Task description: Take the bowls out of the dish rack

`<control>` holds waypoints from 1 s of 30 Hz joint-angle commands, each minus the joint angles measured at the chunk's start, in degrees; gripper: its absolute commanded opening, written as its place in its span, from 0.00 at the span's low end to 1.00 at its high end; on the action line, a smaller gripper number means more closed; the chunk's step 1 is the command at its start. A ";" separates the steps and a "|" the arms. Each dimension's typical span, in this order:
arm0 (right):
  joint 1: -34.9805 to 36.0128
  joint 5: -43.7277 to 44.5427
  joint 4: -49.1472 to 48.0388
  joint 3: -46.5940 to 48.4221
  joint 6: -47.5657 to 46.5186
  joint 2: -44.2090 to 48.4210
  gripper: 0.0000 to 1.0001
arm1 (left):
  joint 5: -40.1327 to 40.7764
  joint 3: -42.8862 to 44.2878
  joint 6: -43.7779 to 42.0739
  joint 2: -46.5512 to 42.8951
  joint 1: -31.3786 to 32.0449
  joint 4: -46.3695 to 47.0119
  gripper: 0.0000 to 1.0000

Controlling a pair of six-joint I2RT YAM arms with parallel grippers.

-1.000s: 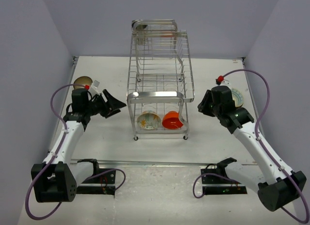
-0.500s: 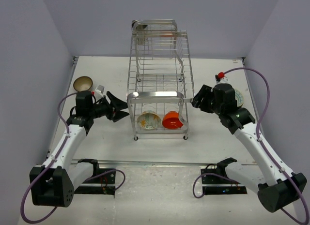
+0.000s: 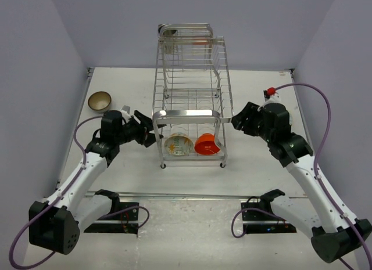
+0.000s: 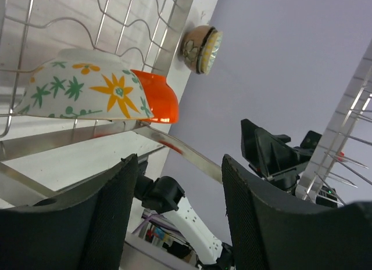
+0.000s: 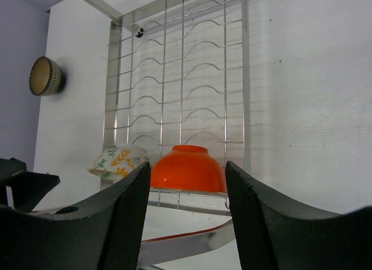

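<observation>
The dish rack [image 3: 187, 114] stands mid-table. Its lower tier holds a pale bowl with a yellow-orange pattern [image 3: 178, 144] and a bright orange-red bowl [image 3: 206, 144] side by side. My left gripper [image 3: 152, 132] is open at the rack's left side, level with the patterned bowl [image 4: 81, 93], its fingers [image 4: 110, 218] empty. My right gripper [image 3: 237, 120] is open at the rack's right side, and the orange bowl [image 5: 189, 168] shows between its fingers [image 5: 256, 223], still apart from them. A brown bowl [image 3: 99, 100] sits on the table at the far left.
The rack's upper tier [image 3: 185, 35] rises above the lower one. Another small bowl [image 4: 201, 42] lies on the table to the right of the rack, hidden by my right arm in the top view. Walls close the table in on three sides.
My left arm has swung right from the brown bowl to the rack's left side. My right gripper has stayed at the rack's right side and its jaws have widened.
</observation>
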State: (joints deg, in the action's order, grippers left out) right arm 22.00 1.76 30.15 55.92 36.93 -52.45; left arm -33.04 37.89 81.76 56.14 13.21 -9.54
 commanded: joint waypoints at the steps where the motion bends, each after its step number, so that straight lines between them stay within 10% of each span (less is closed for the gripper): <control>1: -0.29 -0.44 -1.85 1.30 -1.59 2.08 0.56 | 6.93 2.89 5.86 2.91 4.88 0.22 0.61; 30: -0.29 1.49 -0.62 -2.13 -2.21 8.85 0.56 | 11.68 9.22 6.58 13.64 14.21 -8.91 0.57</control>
State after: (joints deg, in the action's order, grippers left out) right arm 22.00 2.55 29.91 54.37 34.54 -44.16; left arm -19.27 45.01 90.28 69.19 26.50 -13.26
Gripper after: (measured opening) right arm 0.557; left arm 0.573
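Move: The floral bowl on the rack's low shelf lies about 10 cm to the left hand's right, roughly 1 cm farther out and some 10 cm below. Beyond the floral bowl, the orange bowl sits 13 cm further right and level with it. The rack's left front post stands about 4 cm back and 1 cm right of the left hand. From the right hand, the floral bowl is about 27 cm left, 2 cm back and 14 cm lower. The floral bowl is approached from its left side: the open left hand slides about 5 cm to the right, dipping and easing slightly forward, then holds its line and sinks to nearly 4 cm lower, its fingers tipping down some 10 degrees towards the bowl's near rim. The right hand, empty and open, draws up about 3 cm and back 2 cm, away from the orange bowl. ##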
